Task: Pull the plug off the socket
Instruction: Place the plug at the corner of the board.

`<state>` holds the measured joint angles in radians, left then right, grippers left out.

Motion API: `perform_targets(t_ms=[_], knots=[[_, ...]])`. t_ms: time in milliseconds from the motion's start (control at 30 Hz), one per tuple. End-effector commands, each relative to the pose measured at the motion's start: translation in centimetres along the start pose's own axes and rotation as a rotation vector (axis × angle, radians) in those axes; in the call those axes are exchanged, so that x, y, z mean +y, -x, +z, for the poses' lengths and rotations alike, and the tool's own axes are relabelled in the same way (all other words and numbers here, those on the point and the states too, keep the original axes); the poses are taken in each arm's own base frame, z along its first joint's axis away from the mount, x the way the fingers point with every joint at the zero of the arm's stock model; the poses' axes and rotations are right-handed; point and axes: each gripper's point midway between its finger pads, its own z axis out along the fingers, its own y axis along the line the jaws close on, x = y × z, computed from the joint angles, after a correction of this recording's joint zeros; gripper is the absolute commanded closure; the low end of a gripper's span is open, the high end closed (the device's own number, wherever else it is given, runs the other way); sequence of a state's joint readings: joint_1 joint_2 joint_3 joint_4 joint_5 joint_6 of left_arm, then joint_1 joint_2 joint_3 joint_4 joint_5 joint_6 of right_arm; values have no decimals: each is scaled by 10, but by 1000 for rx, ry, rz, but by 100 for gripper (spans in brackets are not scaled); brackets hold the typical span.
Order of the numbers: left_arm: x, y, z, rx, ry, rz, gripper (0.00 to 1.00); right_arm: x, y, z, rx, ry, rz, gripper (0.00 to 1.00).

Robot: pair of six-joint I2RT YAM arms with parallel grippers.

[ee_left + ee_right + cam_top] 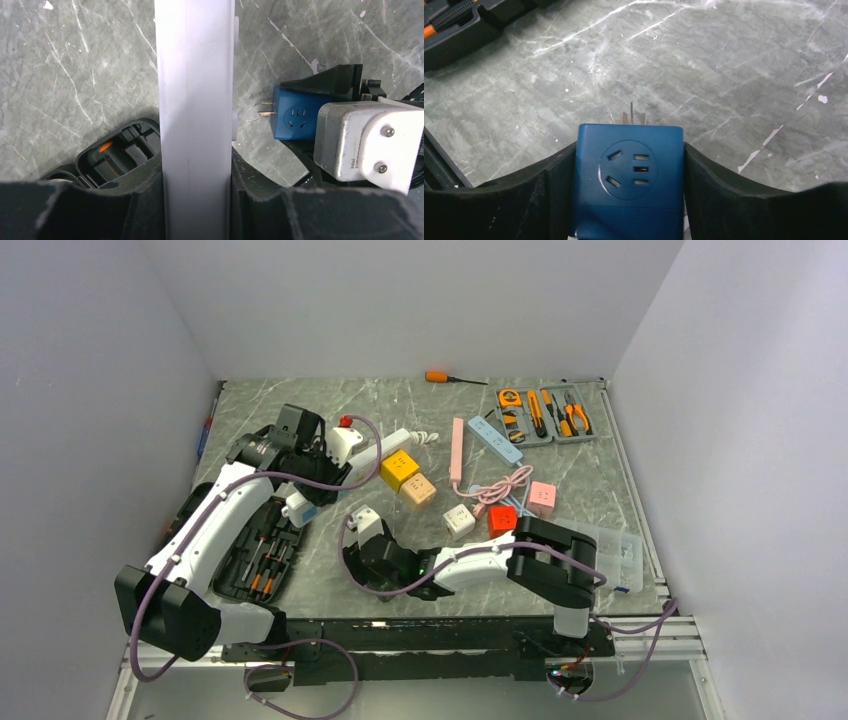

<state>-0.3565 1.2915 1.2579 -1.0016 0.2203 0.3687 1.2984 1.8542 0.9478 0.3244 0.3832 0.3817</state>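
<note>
The socket is a long white power strip (195,100) that runs up the middle of the left wrist view. My left gripper (196,200) is shut on it, a black finger pressed against each side. The plug is a blue cube adapter (629,170), and my right gripper (629,150) is opening around it. Its metal prongs (631,116) are bare above the marble table. In the left wrist view the blue plug (295,117) is just right of the strip, prongs towards it but a small gap apart. From above, the plug (309,515) is hidden under the right gripper.
An open black tool case (262,558) lies under the left arm. Yellow (399,469), peach (418,489), white (459,520), red (502,519) and pink (541,497) cube adapters sit mid-table. Pink (457,450) and blue (495,440) strips and a grey tool tray (545,415) lie behind.
</note>
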Motion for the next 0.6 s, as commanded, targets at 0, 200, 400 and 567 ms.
perform_targets(t_ms=[0,200,400,567], knots=[[2,46,-16,-194,2,40,100,8,23,-1,-86,5,37,23],[3,42,-14,-181,11,56,100,6,48,-35,-105,31,45,1],[3,37,-11,-164,9,73,100,-8,125,-106,-249,46,49,0],[2,35,-11,-161,2,85,100,-61,165,-135,-283,-30,68,0]])
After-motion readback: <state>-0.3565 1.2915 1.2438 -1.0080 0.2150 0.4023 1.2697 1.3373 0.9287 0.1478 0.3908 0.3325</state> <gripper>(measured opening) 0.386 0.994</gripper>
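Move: The blue plug is already down on the table between the right fingers, right at the hand point. The green plug butts against its near right side, about 5 cm back and 4 cm right of the hand. The peach cube stands some 15 cm ahead and 11 cm right, the yellow one about 19 cm ahead and 8 cm right, both level with the hand. From the left hand, the blue plug lies roughly 8 cm back, 9 cm right and 14 cm below. Open the right gripper wide and let the blue plug go beside the green one, keeping the hand nearly in place until the fingers are clear. Then lift fast, about 18 cm straight off the plugs, drifting some 5 cm right only as you climb, and tip the fingertips up towards level by roughly 15 degrees. ##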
